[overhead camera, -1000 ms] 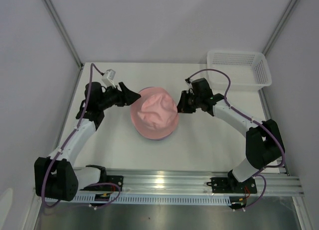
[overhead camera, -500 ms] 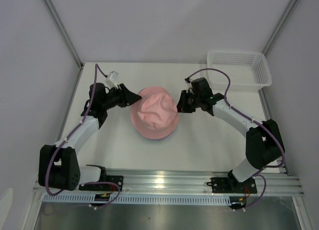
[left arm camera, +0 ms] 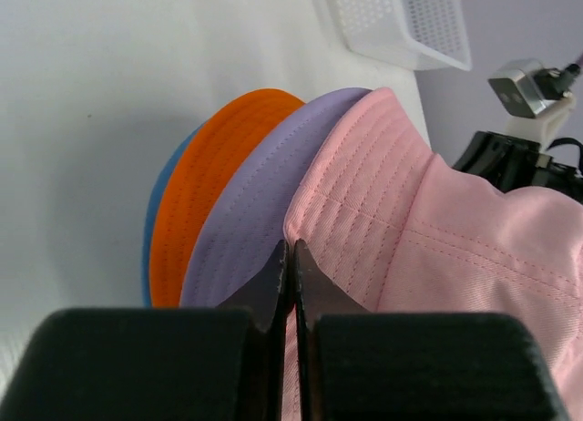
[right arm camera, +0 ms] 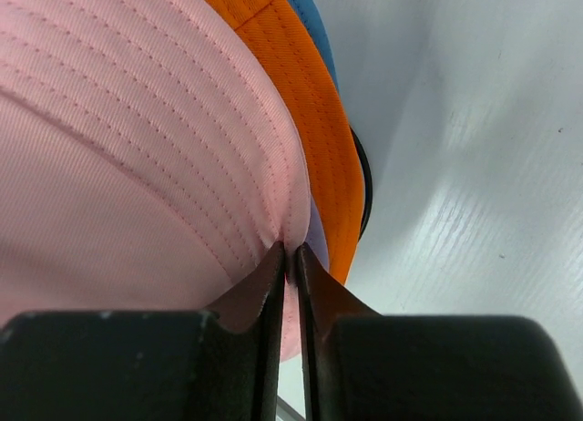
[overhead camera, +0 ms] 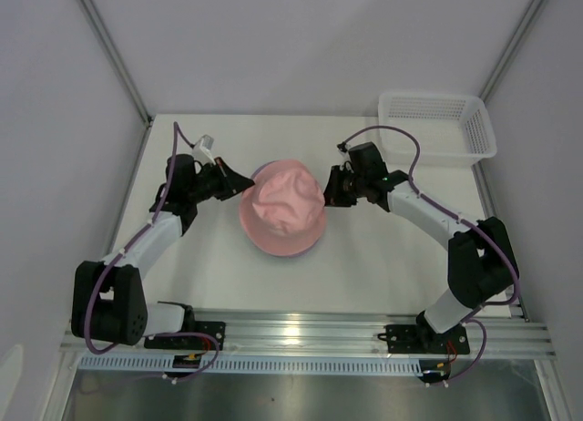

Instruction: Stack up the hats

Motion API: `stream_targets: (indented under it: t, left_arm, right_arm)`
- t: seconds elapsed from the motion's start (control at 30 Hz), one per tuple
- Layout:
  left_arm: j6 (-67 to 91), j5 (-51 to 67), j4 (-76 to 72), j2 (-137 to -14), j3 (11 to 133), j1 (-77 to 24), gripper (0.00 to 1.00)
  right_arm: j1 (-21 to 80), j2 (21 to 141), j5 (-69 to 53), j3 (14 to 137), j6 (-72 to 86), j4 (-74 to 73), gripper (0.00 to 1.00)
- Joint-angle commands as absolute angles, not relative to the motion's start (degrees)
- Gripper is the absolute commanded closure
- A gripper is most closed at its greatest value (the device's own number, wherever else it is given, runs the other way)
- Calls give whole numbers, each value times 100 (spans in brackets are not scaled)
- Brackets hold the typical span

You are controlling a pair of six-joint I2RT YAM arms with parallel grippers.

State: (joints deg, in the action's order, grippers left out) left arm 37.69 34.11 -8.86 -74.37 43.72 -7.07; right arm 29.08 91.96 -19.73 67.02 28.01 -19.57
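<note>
The pink hat (overhead camera: 282, 207) lies on top of the pile in the middle of the table. In the left wrist view its brim (left arm camera: 364, 220) lies over the lavender hat (left arm camera: 260, 207), the orange hat (left arm camera: 205, 179) and a sliver of the blue hat (left arm camera: 148, 234). My left gripper (overhead camera: 243, 183) is at the pile's left side, its jaws (left arm camera: 291, 250) shut on the pink brim's edge. My right gripper (overhead camera: 330, 189) is at the right side, its jaws (right arm camera: 291, 253) shut on the pink brim (right arm camera: 137, 120). Orange (right arm camera: 319, 120) and blue (right arm camera: 310, 20) brims show beneath.
A white mesh basket (overhead camera: 437, 127) stands at the back right corner and also shows in the left wrist view (left arm camera: 401, 20). A black wire stand (right arm camera: 363, 193) peeks out under the brims. Grey walls close in the table on three sides.
My left arm has shifted inward and its gripper has dropped slightly at the hat's left edge. The right gripper and the pink hat have hardly moved.
</note>
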Motion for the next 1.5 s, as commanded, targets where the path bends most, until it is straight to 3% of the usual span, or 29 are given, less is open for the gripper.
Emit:
stream_targets:
  t: [0.0, 0.27, 0.53, 0.7, 0.73, 0.8, 0.83, 0.87, 0.9, 0.93, 0.97, 1.1, 1.47]
  left_arm:
    - [3718, 2497, -106, -7541, 4535, -712, 99]
    - [3647, 1803, 395, -7620, 4175, -712, 99]
    - [3595, 2126, -263, -7304, 3438, -712, 99]
    - [3420, 2452, -203, -6839, 3638, -712, 98]
    - [3349, 2443, -37, -6768, 3717, -712, 96]
    - [3183, 2356, 324, -6636, 4112, -712, 80]
    - [3103, 2216, 630, -6497, 4226, -712, 71]
    - [3042, 2128, 763, -6426, 4462, -712, 42]
    - [2876, 2031, 904, -6355, 4700, -712, 29]
    - [2787, 1787, 1044, -6215, 4981, -703, 22]
    - [2690, 1697, 1290, -6162, 5140, -703, 1]
    - [2163, 1266, 2257, -6126, 6805, -615, 0]
    - [1275, 255, 4972, -5046, 8270, -580, 0]
  right_arm:
    - [2944, 9360, -1802, 6908, 2812, -1986, 89]
    - [2962, 9527, -1811, 6680, 2935, -1942, 93]
    - [2962, 9247, -1784, 6574, 2944, -2065, 92]
    - [2953, 8886, -1881, 6750, 2901, -2136, 81]
    - [2953, 8842, -1890, 6881, 2883, -2162, 73]
    - [2936, 8702, -1829, 7074, 2752, -2363, 58]
    - [2918, 8666, -1793, 7180, 2699, -2443, 36]
    - [2840, 8623, -1767, 7424, 2611, -2600, 24]
    - [2804, 8587, -1653, 7566, 2402, -2680, 14]
    - [2734, 8543, -1513, 7707, 2321, -2794, 1]
    - [2559, 8526, -1390, 7856, 2277, -2995, 0]
    - [1891, 8525, -1196, 8795, 2074, -3479, 0]
    - [1125, 7227, -81, 9211, 1318, -3876, 0]
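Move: The pink hat, pinched by its brim from both sides, has its middle about 11 cm to the right of the left hand and 7 cm back, at nearly the same height; from the right hand it lies some 14 cm left, 2 cm back and a few centimetres up. The purple hat, top of the stack below, is centred about 9 cm right and 6 cm back of the left hand, 4 cm lower. The empty white basket stands roughly 37 cm right and 24 cm ahead of the right hand, about 10 cm lower. The pink hat's brim is drawn down by the left hand, about 4 cm, then eased slightly back and left, while the right hand keeps its pinch almost in place. Both grippers then open wide, let go and rise clear with fingers tipping up: the left climbs about 25 cm, going left and back; the right climbs some 20 cm, swinging right and a little forward. ##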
